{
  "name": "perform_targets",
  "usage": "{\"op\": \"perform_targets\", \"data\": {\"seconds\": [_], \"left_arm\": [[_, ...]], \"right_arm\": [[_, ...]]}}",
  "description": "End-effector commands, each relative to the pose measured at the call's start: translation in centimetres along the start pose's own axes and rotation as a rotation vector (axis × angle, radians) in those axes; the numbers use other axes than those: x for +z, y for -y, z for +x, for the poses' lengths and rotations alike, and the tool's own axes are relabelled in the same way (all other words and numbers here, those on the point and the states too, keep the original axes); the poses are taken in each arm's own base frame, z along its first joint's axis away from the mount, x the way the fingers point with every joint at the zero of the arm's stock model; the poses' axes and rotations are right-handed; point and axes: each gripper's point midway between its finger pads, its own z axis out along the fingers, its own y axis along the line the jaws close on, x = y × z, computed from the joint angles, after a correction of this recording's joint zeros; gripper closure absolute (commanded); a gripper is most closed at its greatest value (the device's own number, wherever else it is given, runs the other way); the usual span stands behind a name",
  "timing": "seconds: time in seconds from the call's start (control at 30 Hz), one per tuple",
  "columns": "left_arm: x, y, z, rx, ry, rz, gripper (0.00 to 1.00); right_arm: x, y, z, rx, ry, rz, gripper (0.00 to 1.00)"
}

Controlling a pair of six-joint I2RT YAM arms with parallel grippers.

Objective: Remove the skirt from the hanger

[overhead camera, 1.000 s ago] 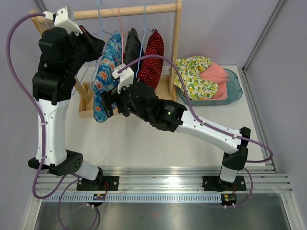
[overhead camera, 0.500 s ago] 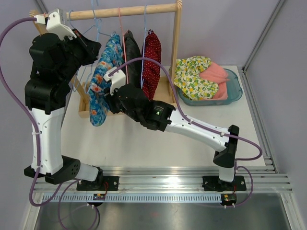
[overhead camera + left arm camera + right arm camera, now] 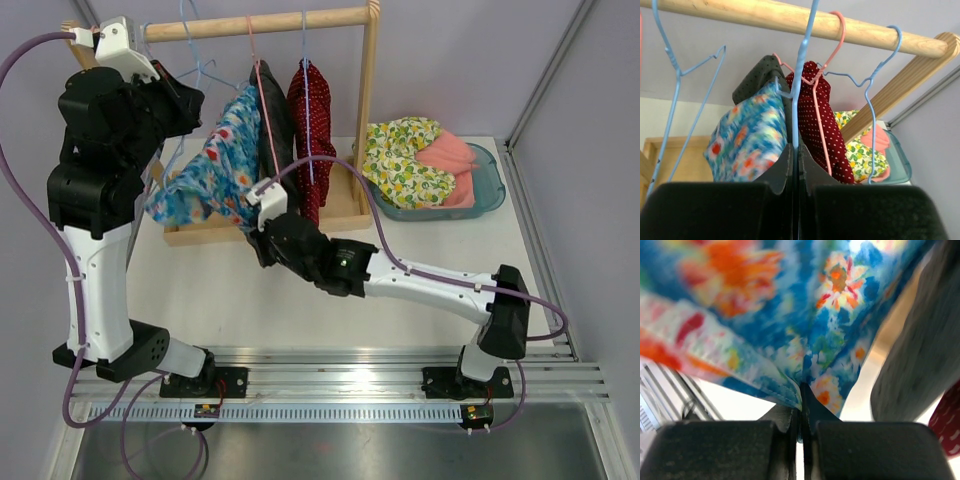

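The blue floral skirt (image 3: 215, 170) hangs from a light blue wire hanger (image 3: 799, 75) at the left of the wooden rail (image 3: 260, 22). It is stretched out sideways and low. My left gripper (image 3: 197, 98) is high by the rail, shut on the hanger's wire, which runs up from between its fingertips in the left wrist view, where the left gripper (image 3: 795, 150) and the skirt (image 3: 747, 135) both show. My right gripper (image 3: 250, 215) is below the skirt, shut on its lower hem; in the right wrist view the skirt (image 3: 790, 315) fills the frame above the right gripper (image 3: 801, 390).
A black garment (image 3: 272, 120) and a red dotted garment (image 3: 312, 120) hang right of the skirt on pink and blue hangers. An empty blue hanger (image 3: 677, 80) hangs at the left. The rack's wooden base (image 3: 340, 212) lies below. A teal basin (image 3: 488, 195) of clothes sits at the right.
My right gripper went from open to shut on the skirt's hem and moved down. The skirt now spreads out low and sideways instead of hanging straight.
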Motion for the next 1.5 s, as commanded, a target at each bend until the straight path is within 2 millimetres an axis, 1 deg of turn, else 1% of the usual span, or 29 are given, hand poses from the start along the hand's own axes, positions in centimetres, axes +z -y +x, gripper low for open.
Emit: {"op": "perform_targets", "data": {"seconds": [0.0,0.07,0.1,0.27,0.3,0.33,0.4,0.5,0.63,0.73,0.77,0.8,0.87,0.9,0.97,1.0,1.03,1.07,1.1,1.13,1.17,1.2,1.23,1.27,1.3,1.33,1.37,1.4,1.47], "left_arm": [[-1.7,0.6,-6.2,0.049,0.220,0.004,1.00],[-1.2,0.2,-6.0,0.053,0.211,-0.010,1.00],[-1.0,0.2,-5.9,0.054,0.208,-0.011,1.00],[-0.6,0.0,-5.2,0.048,0.189,-0.013,1.00],[-0.7,0.0,-5.2,0.048,0.189,-0.013,1.00],[-0.7,-0.1,-5.1,0.050,0.187,-0.014,1.00],[-0.6,-0.2,-4.9,0.055,0.179,-0.017,1.00],[-0.5,-0.4,-4.5,0.058,0.169,-0.024,1.00],[-0.5,-0.5,-3.9,0.045,0.162,-0.021,1.00],[-0.3,-0.5,-3.4,0.036,0.149,-0.016,1.00],[-0.2,-0.4,-3.2,0.036,0.145,-0.015,1.00],[0.0,-0.5,-2.8,0.034,0.133,-0.012,1.00],[0.2,-0.6,-2.4,0.031,0.124,-0.014,1.00],[0.0,-0.5,-2.4,0.031,0.122,-0.009,1.00],[0.1,-0.6,-1.9,0.035,0.111,-0.010,1.00],[-0.1,-0.7,-1.9,0.041,0.111,-0.011,1.00],[-0.1,-0.8,-1.7,0.045,0.105,-0.015,1.00],[-0.1,-0.9,-1.5,0.050,0.099,-0.018,1.00],[-0.1,-1.0,-1.3,0.055,0.091,-0.022,1.00],[-0.1,-1.2,-1.2,0.063,0.089,-0.027,1.00],[-0.2,-1.3,-1.1,0.066,0.086,-0.032,1.00],[-0.2,-1.3,-1.0,0.068,0.081,-0.034,1.00],[-0.3,-1.4,-0.9,0.073,0.078,-0.035,1.00],[-0.3,-1.4,-0.9,0.073,0.077,-0.035,1.00],[-0.4,-1.4,-0.8,0.073,0.075,-0.033,1.00],[-0.5,-1.4,-0.7,0.073,0.073,-0.033,1.00],[-0.6,-1.5,-0.7,0.073,0.072,-0.034,1.00],[-0.6,-1.5,-0.5,0.078,0.067,-0.036,1.00],[-0.8,-1.7,-0.6,0.084,0.071,-0.044,1.00]], "right_arm": [[-1.7,0.4,6.4,0.063,-0.103,0.021,1.00],[-2.7,0.8,7.5,0.108,-0.107,0.036,1.00],[-3.1,1.5,9.8,0.102,-0.148,0.052,1.00],[-6.1,3.3,12.1,0.131,-0.172,0.120,1.00],[-6.8,4.4,13.7,0.123,-0.198,0.153,1.00],[-8.1,5.4,13.2,0.150,-0.177,0.190,1.00],[-9.9,7.5,14.3,0.145,-0.185,0.251,1.00],[-13.8,11.1,11.9,0.150,-0.103,0.366,1.00],[-19.5,15.2,4.6,0.081,0.068,0.483,1.00],[-22.0,17.1,-1.1,0.015,0.169,0.573,1.00],[-22.2,17.5,-2.4,-0.005,0.185,0.585,1.00],[-22.7,19.3,-4.6,0.008,0.221,0.642,1.00],[-21.3,20.4,-6.2,-0.035,0.207,0.620,1.00],[-20.8,23.2,-7.6,-0.037,0.207,0.671,1.00],[-20.6,25.7,-9.5,-0.038,0.226,0.715,1.00],[-20.0,26.5,-11.5,-0.077,0.240,0.707,1.00],[-20.9,29.4,-12.8,-0.065,0.259,0.776,1.00],[-21.0,30.6,-14.1,-0.061,0.272,0.792,1.00],[-22.5,31.2,-17.4,-0.047,0.343,0.800,1.00],[-22.1,34.1,-18.1,-0.041,0.332,0.838,1.00],[-22.4,34.9,-19.6,-0.034,0.357,0.845,1.00],[-24.3,35.1,-23.1,-0.035,0.441,0.848,1.00],[-23.0,36.8,-23.6,-0.039,0.428,0.870,1.00],[-23.9,38.2,-24.9,-0.041,0.450,0.906,1.00],[-25.9,37.9,-28.0,-0.053,0.529,0.922,1.00],[-24.1,39.6,-28.0,-0.056,0.506,0.938,1.00],[-25.8,39.6,-30.1,-0.061,0.570,0.956,1.00],[-23.7,41.2,-29.3,-0.064,0.524,0.966,1.00],[-22.6,42.4,-28.7,-0.067,0.502,0.987,1.00]]}}
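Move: The right hand, already shut on the lower end of the blue floral skirt, has the teal basket about 41 cm to its right, 25 cm ahead and 27 cm below. The blue hanger stands some 10 cm ahead, 8 cm left and 22 cm above it; the dark grey skirt hangs roughly 15 cm ahead, 5 cm right, and the red dotted skirt 16 cm ahead, 12 cm right, both middles about 6 cm higher. From the left hand the basket lies about 49 cm right, 15 cm ahead and 51 cm below. Down first, about 15 cm and slightly back and to the right, the right hand pulls the floral skirt away from the hanger, then sweeps fast to the right, climbing some 40 cm from its lowest point and reaching forward towards the basket, wrist turning about 60 degrees clockwise. Its fingers keep their pinch on the cloth while the left hand holds the blue hanger nearly still. ##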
